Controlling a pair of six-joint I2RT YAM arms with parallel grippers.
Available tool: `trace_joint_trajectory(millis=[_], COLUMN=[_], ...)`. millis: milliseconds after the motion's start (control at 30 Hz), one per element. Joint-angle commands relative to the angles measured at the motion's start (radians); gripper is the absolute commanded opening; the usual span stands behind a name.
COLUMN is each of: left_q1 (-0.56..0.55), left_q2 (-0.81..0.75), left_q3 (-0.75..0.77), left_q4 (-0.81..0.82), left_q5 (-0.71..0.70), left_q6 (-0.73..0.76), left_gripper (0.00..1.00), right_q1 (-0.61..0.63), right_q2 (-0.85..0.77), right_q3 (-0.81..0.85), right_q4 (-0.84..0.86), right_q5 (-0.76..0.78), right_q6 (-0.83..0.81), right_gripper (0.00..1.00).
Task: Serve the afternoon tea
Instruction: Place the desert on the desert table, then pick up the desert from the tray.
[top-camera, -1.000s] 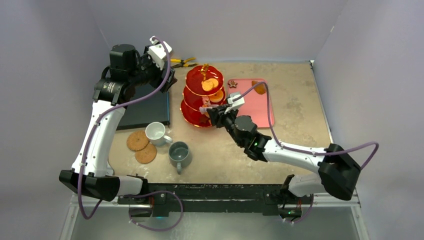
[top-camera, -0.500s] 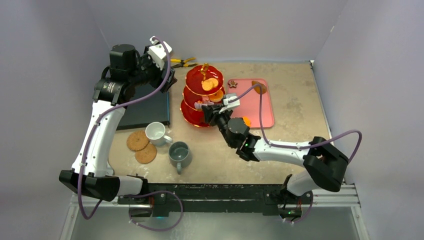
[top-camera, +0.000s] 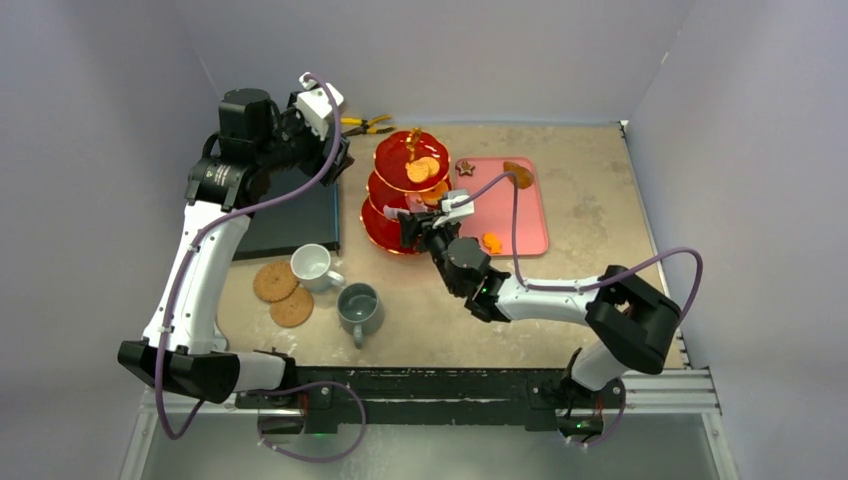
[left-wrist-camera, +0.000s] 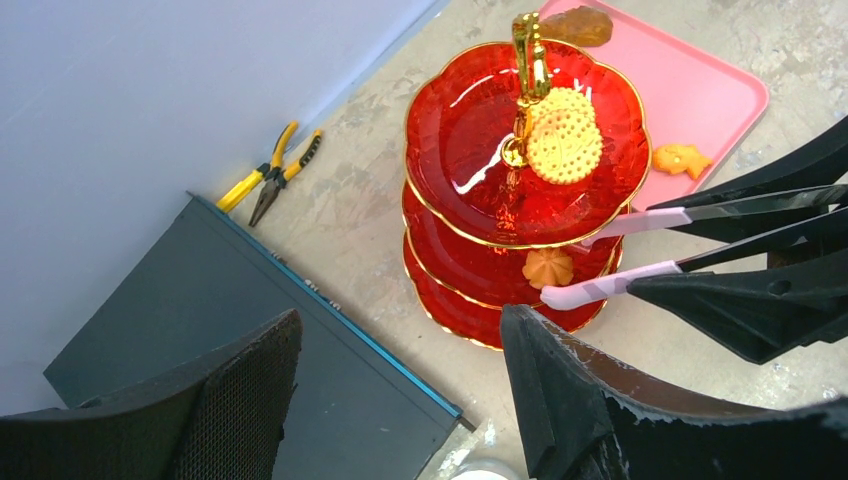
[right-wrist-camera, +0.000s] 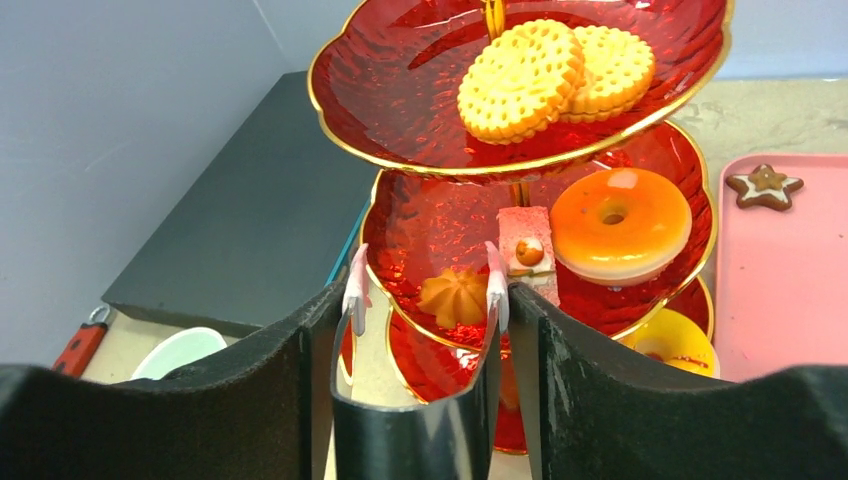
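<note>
The red three-tier stand (top-camera: 383, 222) with its gold handle stands at the table's middle back. Two round biscuits (right-wrist-camera: 555, 75) lie on its top tier. An orange doughnut (right-wrist-camera: 620, 225), a pink cake slice (right-wrist-camera: 525, 250) and a swirl biscuit (right-wrist-camera: 455, 297) lie on the middle tier. My right gripper (right-wrist-camera: 428, 300) (top-camera: 420, 228) is opening while holding metal tongs (right-wrist-camera: 410, 420). Their pink tips (right-wrist-camera: 355, 290) stand apart on either side of the swirl biscuit, not pinching it. My left gripper (left-wrist-camera: 400, 320) (top-camera: 338, 158) hangs open and empty above the dark slab. The white mug (top-camera: 313, 265), grey mug (top-camera: 358, 307) and two cork coasters (top-camera: 275, 282) sit front left.
A pink tray (top-camera: 525, 215) right of the stand holds a star cookie (top-camera: 465, 167), a brown pastry (top-camera: 518, 172) and an orange fish biscuit (top-camera: 491, 242). Yellow-handled pliers (top-camera: 365, 125) lie by the back wall. The dark slab (top-camera: 290, 215) lies left of the stand.
My right arm has reached further left to the stand's middle tier, and the tongs have spread, leaving the swirl biscuit lying there. The left arm has not moved.
</note>
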Motion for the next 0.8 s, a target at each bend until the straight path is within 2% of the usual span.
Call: trace_joint_trajectory(millis=[0,267,533,667,767], left_q1=[0.004,0.004,0.004,0.004,0.004], left_q2=[-0.024,-0.023,-0.022,-0.018,-0.017], left_q3=[0.006,0.010,0.015,0.024,0.029], left_q4=[0.012,0.010,0.011,0.008,0.007], left_q5=[0.019,0.018,0.020,0.016,0.016], left_q6=[0.001,0.000,-0.004,-0.004,-0.004], left_gripper=[0.72,0.72,0.72,0.72,0.72], right_q1=[0.006,0.006,-0.006,-0.057,-0.153], right_q2=[-0.045,-0.169,-0.331,-0.410,-0.439], right_q3=[0.042,-0.017,-0.164,-0.208,-0.216], right_q4=[0.048,-0.028,-0.160,-0.209,-0.227], right_q5=[0.033,0.044,0.073,0.083,0.045], right_q6=[0.005,0.015,0.010,0.008,0.009], right_gripper=[0.62,0.57,0.55,0.56,0.56])
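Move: The fish-shaped cookie left on the pink tray is some 16 cm to the right hand's right, level with it in reach and about 18 cm lower. The flower cookie sits on the middle tier about 1 cm ahead and 2 cm below the open fingers. The star cookie is 15 cm ahead and 11 cm right, down on the tray. From the left hand the fish-shaped cookie lies roughly 29 cm right, 4 cm back and 32 cm below. The right hand, already open around the flower cookie, comes free of the stand's middle tier: it rises about 5 cm while easing back and right. It then sinks almost all of that again as it swings right towards the tray and the fish-shaped cookie, ending some 9 cm right of where it began, fingers still open. ##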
